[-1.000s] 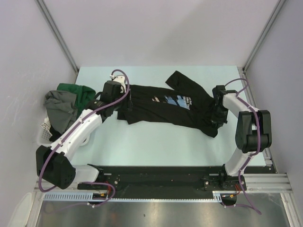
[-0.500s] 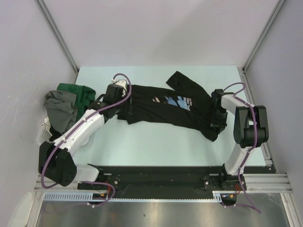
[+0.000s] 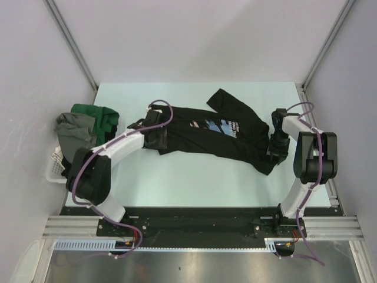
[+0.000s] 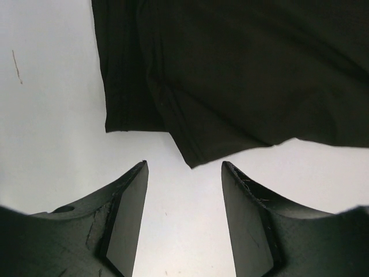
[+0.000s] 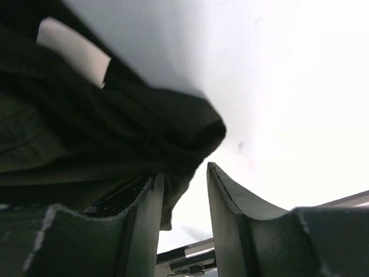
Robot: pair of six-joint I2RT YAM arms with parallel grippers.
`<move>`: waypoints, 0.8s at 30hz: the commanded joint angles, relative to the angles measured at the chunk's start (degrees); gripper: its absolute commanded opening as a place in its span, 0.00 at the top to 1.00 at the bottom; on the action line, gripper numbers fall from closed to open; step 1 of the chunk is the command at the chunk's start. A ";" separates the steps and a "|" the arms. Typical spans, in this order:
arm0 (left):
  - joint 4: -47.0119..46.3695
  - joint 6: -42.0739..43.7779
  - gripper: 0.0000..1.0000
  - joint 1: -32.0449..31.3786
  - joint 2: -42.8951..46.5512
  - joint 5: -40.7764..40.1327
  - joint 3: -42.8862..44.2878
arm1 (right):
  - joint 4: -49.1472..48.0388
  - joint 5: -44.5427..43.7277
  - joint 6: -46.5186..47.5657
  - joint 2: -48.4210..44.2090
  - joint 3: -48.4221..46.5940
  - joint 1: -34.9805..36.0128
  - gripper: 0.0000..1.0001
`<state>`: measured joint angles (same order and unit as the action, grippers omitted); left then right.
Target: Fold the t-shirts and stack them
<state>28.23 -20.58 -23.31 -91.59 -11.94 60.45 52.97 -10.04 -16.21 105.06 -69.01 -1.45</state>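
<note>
A black t-shirt (image 3: 212,132) with a blue and white chest print lies spread out, rumpled, across the middle of the table. My left gripper (image 3: 154,138) is low at its left edge. In the left wrist view it (image 4: 184,167) is open on bare table, with a corner of the shirt (image 4: 230,86) just beyond the fingertips. My right gripper (image 3: 274,147) is at the shirt's right end. In the right wrist view its jaws (image 5: 181,170) stand apart, and a bunched fold of the shirt (image 5: 86,133) lies beneath and beyond the left finger (image 5: 144,231), unpinched. Green (image 3: 94,115) and grey (image 3: 73,135) t-shirts are heaped at the left.
A white slatted basket (image 3: 54,166) sits at the table's left edge under the heaped shirts. Grey walls and metal frame posts close in the table on three sides. The metal rail (image 5: 190,254) along the table edge lies to the right of my right gripper.
My right gripper has opened and let go of the shirt's right end. My left arm has swung, and its gripper has come down to the shirt's lower left corner.
</note>
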 commanded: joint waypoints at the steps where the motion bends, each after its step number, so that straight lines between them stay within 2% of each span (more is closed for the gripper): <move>1: -2.48 -0.34 0.41 1.42 -2.89 -2.64 3.80 | 1.70 -1.56 2.23 -0.64 -2.97 -1.45 0.59; 24: 4.29 0.36 0.41 4.15 -13.17 -8.71 12.24 | 1.52 -0.42 4.34 -0.11 -3.76 -3.64 0.59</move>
<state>30.74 -20.51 -19.79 -103.88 -18.00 69.73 53.71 -10.00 -12.78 105.06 -70.81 -4.40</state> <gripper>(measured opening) 0.593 0.413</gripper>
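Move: Just ahead of the open left hand lies the folded black t-shirt's left corner, about 5 cm forward, 5 cm left and 5 cm below. Its near tip is some 3 cm ahead and 1 cm right; the white basket stands roughly 33 cm left, about level with the hand. From the right hand that left corner is about 55 cm left and 3 cm ahead, while the shirt's near-right tip lies some 6 cm back and 4 cm left. Reaching forward about 4 cm, then easing off, the left hand shifts some 3 cm left and sinks 2 to 3 cm over the t-shirt's left corner, turning slightly counter-clockwise with its fingers still open; no touch can be made out. The right hand, already open, edges barely 2 cm right, away from the cloth's right end, rising slightly. ##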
